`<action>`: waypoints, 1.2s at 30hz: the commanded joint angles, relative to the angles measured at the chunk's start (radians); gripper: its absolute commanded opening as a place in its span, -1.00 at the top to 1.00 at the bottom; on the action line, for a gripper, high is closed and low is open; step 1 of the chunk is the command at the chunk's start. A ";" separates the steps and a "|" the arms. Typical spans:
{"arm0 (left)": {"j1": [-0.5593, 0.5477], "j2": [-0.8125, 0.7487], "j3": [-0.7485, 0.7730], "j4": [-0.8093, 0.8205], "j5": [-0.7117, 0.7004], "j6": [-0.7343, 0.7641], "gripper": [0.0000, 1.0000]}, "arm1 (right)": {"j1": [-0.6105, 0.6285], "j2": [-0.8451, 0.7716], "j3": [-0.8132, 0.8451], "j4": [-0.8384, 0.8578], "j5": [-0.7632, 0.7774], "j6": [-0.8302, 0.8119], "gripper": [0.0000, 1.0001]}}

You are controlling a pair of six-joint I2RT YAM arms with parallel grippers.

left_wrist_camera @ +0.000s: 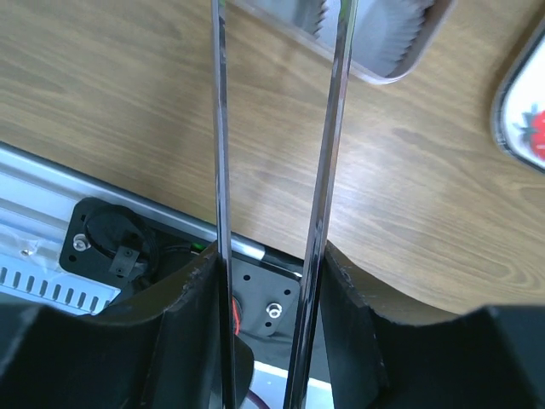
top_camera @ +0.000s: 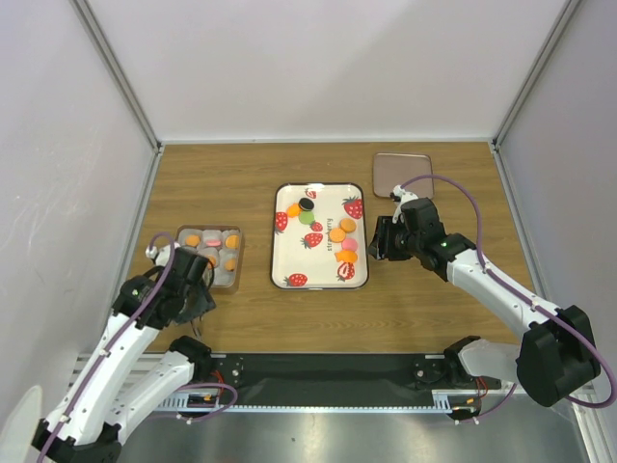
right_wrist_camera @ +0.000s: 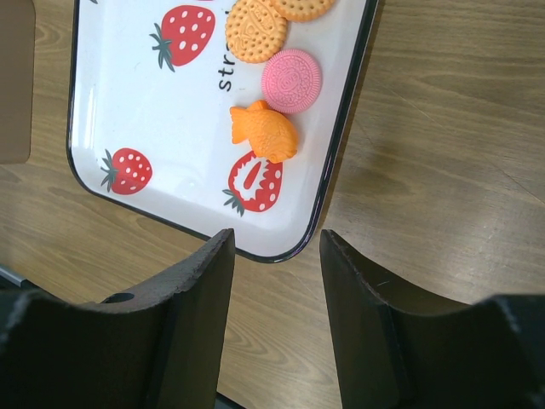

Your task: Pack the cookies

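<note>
Several cookies (top_camera: 339,234), orange, pink, green and black, lie on the white strawberry-print tray (top_camera: 280,246). More cookies (top_camera: 192,239) sit in the clear compartment box (top_camera: 210,256) at the left. My right gripper (top_camera: 376,241) hovers open beside the tray's right edge with nothing between its fingers. Ahead of it lie an orange fish-shaped cookie (right_wrist_camera: 266,132), a pink one (right_wrist_camera: 292,81) and a round orange one (right_wrist_camera: 256,31). My left gripper (top_camera: 193,285) is part open around metal tongs (left_wrist_camera: 328,128), whose two arms run up toward the box (left_wrist_camera: 383,51).
A brownish flat lid (top_camera: 400,172) lies at the back right of the wooden table. Grey walls close in both sides and the back. The metal rail with the arm bases (top_camera: 318,371) runs along the near edge.
</note>
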 commanded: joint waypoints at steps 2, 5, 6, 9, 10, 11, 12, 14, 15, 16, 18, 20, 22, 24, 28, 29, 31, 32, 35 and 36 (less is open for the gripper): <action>0.006 0.057 0.143 -0.016 -0.004 0.056 0.00 | 0.008 -0.012 0.033 0.016 0.017 -0.002 -0.01; -0.008 0.110 0.198 0.010 -0.013 0.072 0.00 | 0.006 -0.013 0.034 0.011 0.033 -0.004 -0.01; -0.028 0.127 0.230 0.017 -0.018 0.076 0.00 | 0.005 -0.013 0.034 0.013 0.037 -0.004 -0.01; -0.107 0.202 0.278 0.054 -0.035 0.062 0.00 | 0.002 -0.012 0.036 0.010 0.050 -0.006 -0.02; -0.135 0.224 0.289 0.073 -0.044 0.056 -0.01 | 0.000 -0.013 0.036 0.007 0.055 -0.006 -0.02; -0.193 0.274 0.301 0.080 -0.053 0.043 -0.01 | 0.000 -0.013 0.036 0.008 0.063 -0.006 -0.02; -0.220 0.299 0.325 0.093 -0.066 0.039 -0.01 | -0.002 -0.013 0.036 0.005 0.066 -0.006 -0.02; -0.293 0.375 0.352 0.140 -0.067 0.038 -0.02 | -0.005 -0.015 0.038 0.004 0.081 -0.006 -0.02; -0.316 0.406 0.373 0.158 -0.060 0.041 -0.02 | -0.009 -0.015 0.038 0.004 0.083 -0.006 -0.02; -0.342 0.432 0.385 0.200 -0.056 0.045 -0.03 | -0.012 -0.015 0.038 -0.001 0.086 -0.006 -0.02; -0.415 0.515 0.411 0.234 -0.049 0.052 -0.04 | -0.015 -0.016 0.038 -0.001 0.098 -0.006 -0.02; -0.460 0.561 0.425 0.283 -0.032 0.065 -0.06 | -0.021 -0.021 0.038 -0.004 0.109 -0.006 -0.02; -0.481 0.612 0.431 0.353 0.002 0.075 -0.07 | -0.026 -0.021 0.038 -0.007 0.115 -0.006 -0.02; -0.499 0.643 0.442 0.398 0.028 0.096 -0.06 | -0.028 -0.019 0.038 -0.007 0.121 -0.006 -0.02; -0.513 0.760 0.500 0.435 0.034 0.128 -0.07 | -0.032 -0.024 0.036 -0.010 0.126 -0.006 -0.02; -0.513 0.778 0.517 0.439 0.031 0.139 -0.07 | -0.032 -0.024 0.036 -0.009 0.126 -0.006 -0.03; -0.511 0.822 0.534 0.453 0.026 0.151 -0.09 | -0.034 -0.029 0.034 -0.010 0.126 -0.006 -0.03; -0.511 0.837 0.556 0.456 0.026 0.165 -0.09 | -0.034 -0.029 0.034 -0.010 0.126 -0.006 -0.03; -0.510 0.902 0.589 0.468 0.036 0.193 -0.11 | -0.035 -0.032 0.034 -0.010 0.121 -0.006 -0.03; -0.510 0.922 0.612 0.465 0.045 0.196 -0.11 | -0.035 -0.033 0.034 -0.010 0.121 -0.006 -0.03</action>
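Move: The nearer round biscuit on the tray, the likely aim, lies some 20 cm ahead of the left hand, 32 cm to its right and 12 cm below. From that biscuit the other round biscuit is 3 cm right and 2 cm farther out, the pink cookie 3 cm right and 3 cm nearer, the green cookie 7 cm left and 4 cm farther. The biscuit sits about 7 cm ahead and 9 cm left of the right hand, 12 cm below. Bring the left gripper, still holding the open tongs, up about 5 cm away from the cookie box, then sweep it right some 24 cm and forward about 11 cm over the tray, sinking again as it goes and turning clockwise roughly 35 degrees towards the remaining cookies. Meanwhile ease the open right hand about 3 cm right and slightly forward. ##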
